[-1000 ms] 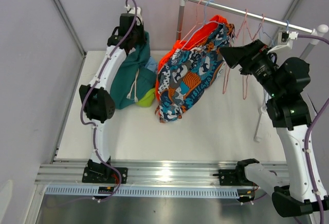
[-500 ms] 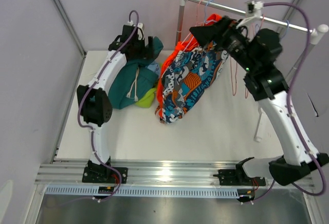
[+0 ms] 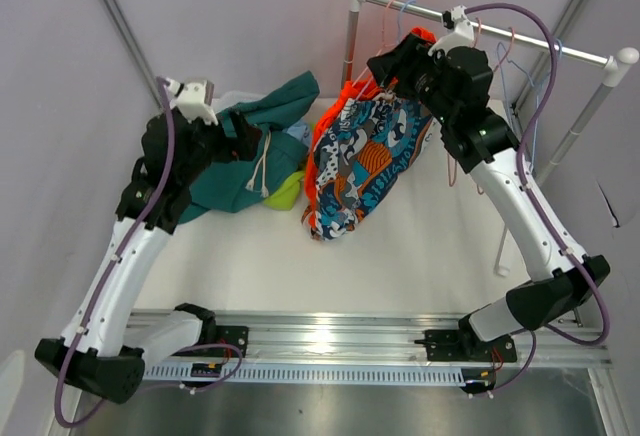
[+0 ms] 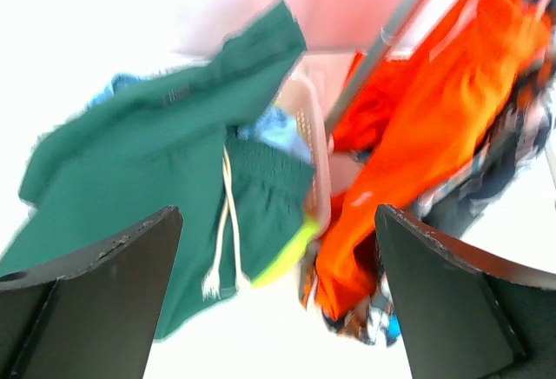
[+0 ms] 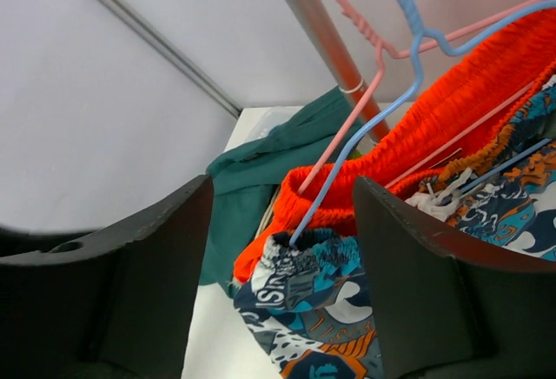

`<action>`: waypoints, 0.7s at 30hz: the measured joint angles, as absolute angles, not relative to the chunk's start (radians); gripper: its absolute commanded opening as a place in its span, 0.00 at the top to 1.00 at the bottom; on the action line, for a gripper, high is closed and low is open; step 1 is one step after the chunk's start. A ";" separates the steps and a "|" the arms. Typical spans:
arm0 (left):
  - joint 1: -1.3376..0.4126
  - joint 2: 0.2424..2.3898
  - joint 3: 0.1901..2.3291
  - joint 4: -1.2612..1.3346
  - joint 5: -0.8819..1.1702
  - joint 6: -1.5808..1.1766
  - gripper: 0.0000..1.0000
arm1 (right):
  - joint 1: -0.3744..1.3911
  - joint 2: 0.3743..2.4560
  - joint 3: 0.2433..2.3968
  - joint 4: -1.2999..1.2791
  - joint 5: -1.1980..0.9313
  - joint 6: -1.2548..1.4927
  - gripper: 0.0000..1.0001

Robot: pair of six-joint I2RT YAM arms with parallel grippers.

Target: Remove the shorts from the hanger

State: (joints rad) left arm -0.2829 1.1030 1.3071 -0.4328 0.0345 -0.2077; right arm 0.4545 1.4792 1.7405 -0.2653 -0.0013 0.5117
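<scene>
The teal-white-orange print shorts (image 3: 365, 161) hang on a blue hanger (image 5: 369, 140), and the bright orange shorts (image 3: 345, 106) hang on a pink hanger (image 5: 343, 131) behind them. My right gripper (image 3: 383, 64) is open just above them; in the right wrist view its jaws (image 5: 278, 283) stand either side of the print waistband (image 5: 334, 262) without touching it. The dark teal shorts (image 3: 250, 161), lime green shorts (image 3: 286, 192) and light blue shorts (image 3: 296, 131) lie piled at the back left. My left gripper (image 3: 243, 139) is open and empty over that pile, and the left wrist view (image 4: 274, 301) shows this too.
The clothes rail (image 3: 500, 33) spans the back right on white posts, with several empty hangers (image 3: 478, 51) to the right of my right arm. A pink basket rim (image 4: 314, 153) shows under the pile. The rack's left pole (image 3: 351, 31) stands beside the orange shorts.
My left arm drew back from the far pile toward the left, leaving the dark teal shorts on it. My right arm swung left along the rail to the hanging shorts.
</scene>
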 measured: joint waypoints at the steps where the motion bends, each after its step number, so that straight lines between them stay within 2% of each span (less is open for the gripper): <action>1: -0.285 1.066 1.255 -0.416 0.039 -0.206 0.01 | 0.455 1.488 1.740 -0.260 0.008 0.511 0.34; 4: -0.295 1.036 1.149 -0.385 0.041 -0.199 0.01 | 0.455 1.516 1.740 -0.252 0.029 0.512 0.35; 9: -0.306 1.077 1.092 -0.376 0.059 -0.199 0.01 | 0.455 1.568 1.740 -0.250 0.049 0.521 0.39; 11: -0.306 1.073 1.090 -0.368 0.060 -0.200 0.01 | 0.455 1.585 1.740 -0.249 0.055 0.523 0.49; 12: -0.306 1.069 1.090 -0.361 0.060 -0.200 0.01 | 0.455 1.592 1.740 -0.249 0.057 0.524 0.61; 14: -0.306 1.060 1.090 -0.349 0.064 -0.200 0.01 | 0.455 1.602 1.740 -0.248 0.064 0.528 0.72; 15: -0.306 1.056 1.090 -0.344 0.065 -0.200 0.01 | 0.455 1.607 1.740 -0.244 0.064 0.533 0.83; 18: -0.306 1.049 1.090 -0.331 0.070 -0.200 0.01 | 0.459 1.612 1.740 -0.236 0.068 0.552 1.00; 21: -0.306 1.047 1.090 -0.323 0.078 -0.200 0.01 | 0.465 1.612 1.740 -0.246 0.076 0.561 1.00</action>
State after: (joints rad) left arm -0.3058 1.0473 1.0901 -0.3233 0.0776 -0.2005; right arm 0.4652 1.6119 1.7405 -0.2459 0.0761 0.5610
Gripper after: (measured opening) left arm 0.993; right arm 0.021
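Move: The near arm of the blue hanger lies some 4 cm ahead of the right hand, 1 cm to its left and 6 cm below. The patterned shorts hang from it, their middle about 20 cm below that hand and 3 cm left; the orange shorts hang some 4 cm farther out, 9 cm left and 17 cm down. From the left hand that hanger arm is about 10 cm ahead, 29 cm right and slightly higher, with the piled-up basket 22 cm ahead, 3 cm right and 28 cm below. Down and forward, about 6 and 4 cm, the right hand eases onto the blue hanger, fingers tipping slightly downward; they then shut from mostly open and pinch its near arm below the neck. The empty left hand sinks roughly 8 cm beside the basket, comes back up 2 cm and waits there, wide open. ##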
